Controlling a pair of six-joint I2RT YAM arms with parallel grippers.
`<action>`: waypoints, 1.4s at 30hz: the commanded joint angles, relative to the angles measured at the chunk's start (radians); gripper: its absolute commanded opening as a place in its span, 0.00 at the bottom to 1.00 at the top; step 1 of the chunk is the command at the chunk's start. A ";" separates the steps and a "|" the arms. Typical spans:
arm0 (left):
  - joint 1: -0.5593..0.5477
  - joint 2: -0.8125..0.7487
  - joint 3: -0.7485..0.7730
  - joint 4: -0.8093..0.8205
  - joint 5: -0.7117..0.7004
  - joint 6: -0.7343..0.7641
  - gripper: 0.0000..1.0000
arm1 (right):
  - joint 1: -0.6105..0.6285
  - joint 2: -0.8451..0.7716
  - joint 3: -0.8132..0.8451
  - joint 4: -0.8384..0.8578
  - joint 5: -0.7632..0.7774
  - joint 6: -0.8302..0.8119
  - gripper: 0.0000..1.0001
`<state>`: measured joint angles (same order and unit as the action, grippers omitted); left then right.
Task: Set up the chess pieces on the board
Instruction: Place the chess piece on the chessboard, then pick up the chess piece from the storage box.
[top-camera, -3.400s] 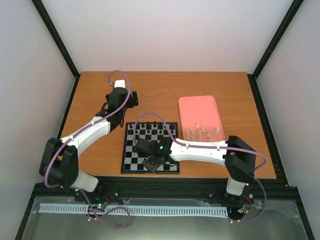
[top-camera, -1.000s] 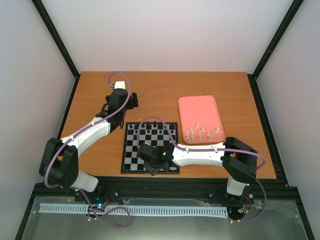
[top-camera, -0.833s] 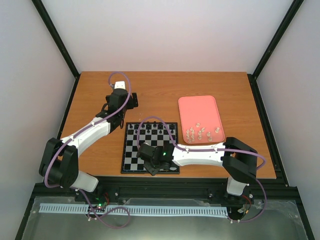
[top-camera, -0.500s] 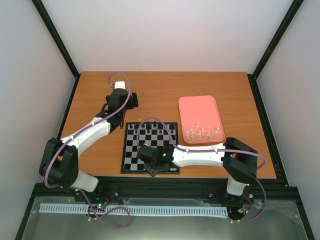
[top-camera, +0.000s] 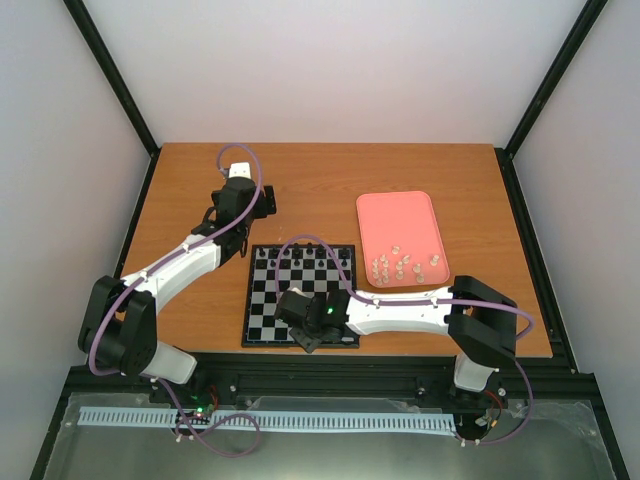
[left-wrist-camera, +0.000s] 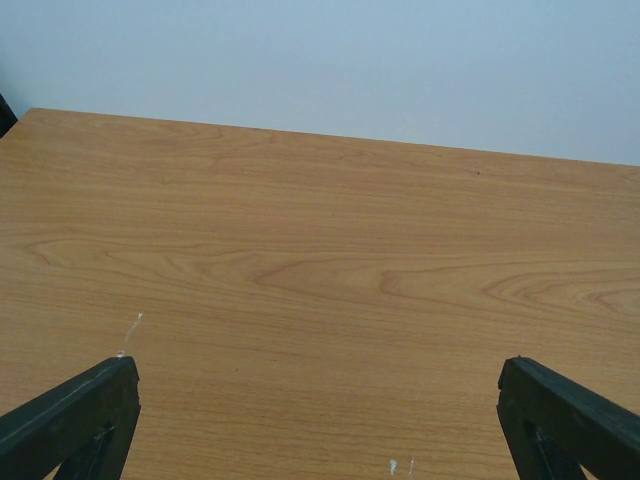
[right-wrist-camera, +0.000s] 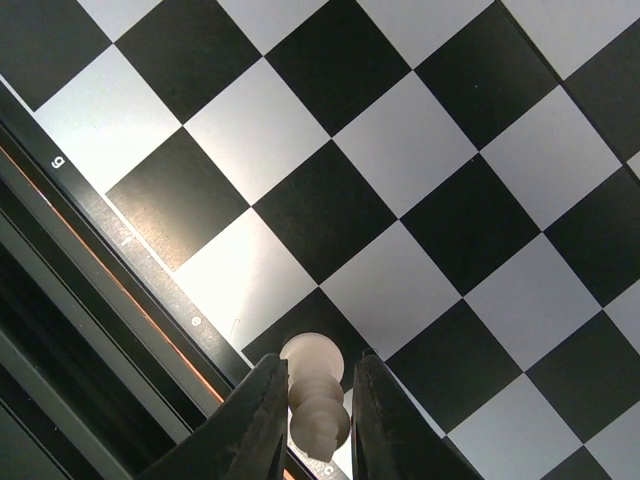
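Observation:
In the right wrist view a cream-white chess piece (right-wrist-camera: 316, 398) stands upright on a black square at the near edge of the board (right-wrist-camera: 400, 170). My right gripper (right-wrist-camera: 318, 372) straddles it, jaws slightly apart, with a thin gap on the right side. From above, the right gripper (top-camera: 309, 334) hangs low over the near edge of the board (top-camera: 262, 308). More chess pieces (top-camera: 400, 266) lie on the pink tray (top-camera: 398, 212). My left gripper (left-wrist-camera: 320, 440) is wide open over bare wood and, seen from above (top-camera: 240, 196), sits left of and behind the board.
Tiny black figures (top-camera: 300, 258) fill the board's far rows. The pink tray lies right of the board. A black frame rail (right-wrist-camera: 70, 290) runs just beyond the board's near edge. Walls close in the table on three sides.
The right gripper's jaws have parted a little around the white piece, which now stands on the board. The right arm has barely shifted; the left arm has not moved.

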<state>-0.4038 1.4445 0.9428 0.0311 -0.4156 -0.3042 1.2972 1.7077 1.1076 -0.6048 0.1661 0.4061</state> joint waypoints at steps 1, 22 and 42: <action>0.004 0.000 0.000 0.036 -0.001 -0.012 1.00 | 0.011 -0.028 -0.006 -0.002 0.026 0.004 0.23; 0.005 0.007 0.002 0.036 -0.006 -0.009 1.00 | 0.015 -0.033 -0.003 0.011 -0.031 -0.024 0.23; 0.005 -0.008 0.001 0.032 -0.007 -0.002 1.00 | 0.015 -0.210 0.033 -0.096 0.189 -0.027 0.75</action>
<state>-0.4038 1.4445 0.9409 0.0315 -0.4168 -0.3038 1.3029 1.6127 1.1099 -0.6594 0.2409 0.3798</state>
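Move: The pale chess piece already stands on its dark near-edge square, the fifth from the board's left edge, right between the right hand's slightly open fingers, its middle some 1 cm below the hand point. From that hand, the dark pieces stand about 19 cm ahead, and the pale pieces on the pink tray about 16 cm ahead and 20 cm to the right. From the left hand the pale piece lies roughly 30 cm back, 14 cm right and 17 cm lower. Fingers astride the pale piece, the right hand first eases not quite 1 cm back and a touch left, almost level, then spreads its fingers wider and comes free: it climbs about 3 cm, faster towards the end, while drifting some 1.5 cm forward and 1.5 cm right, tilting about 5 degrees and still opening. ##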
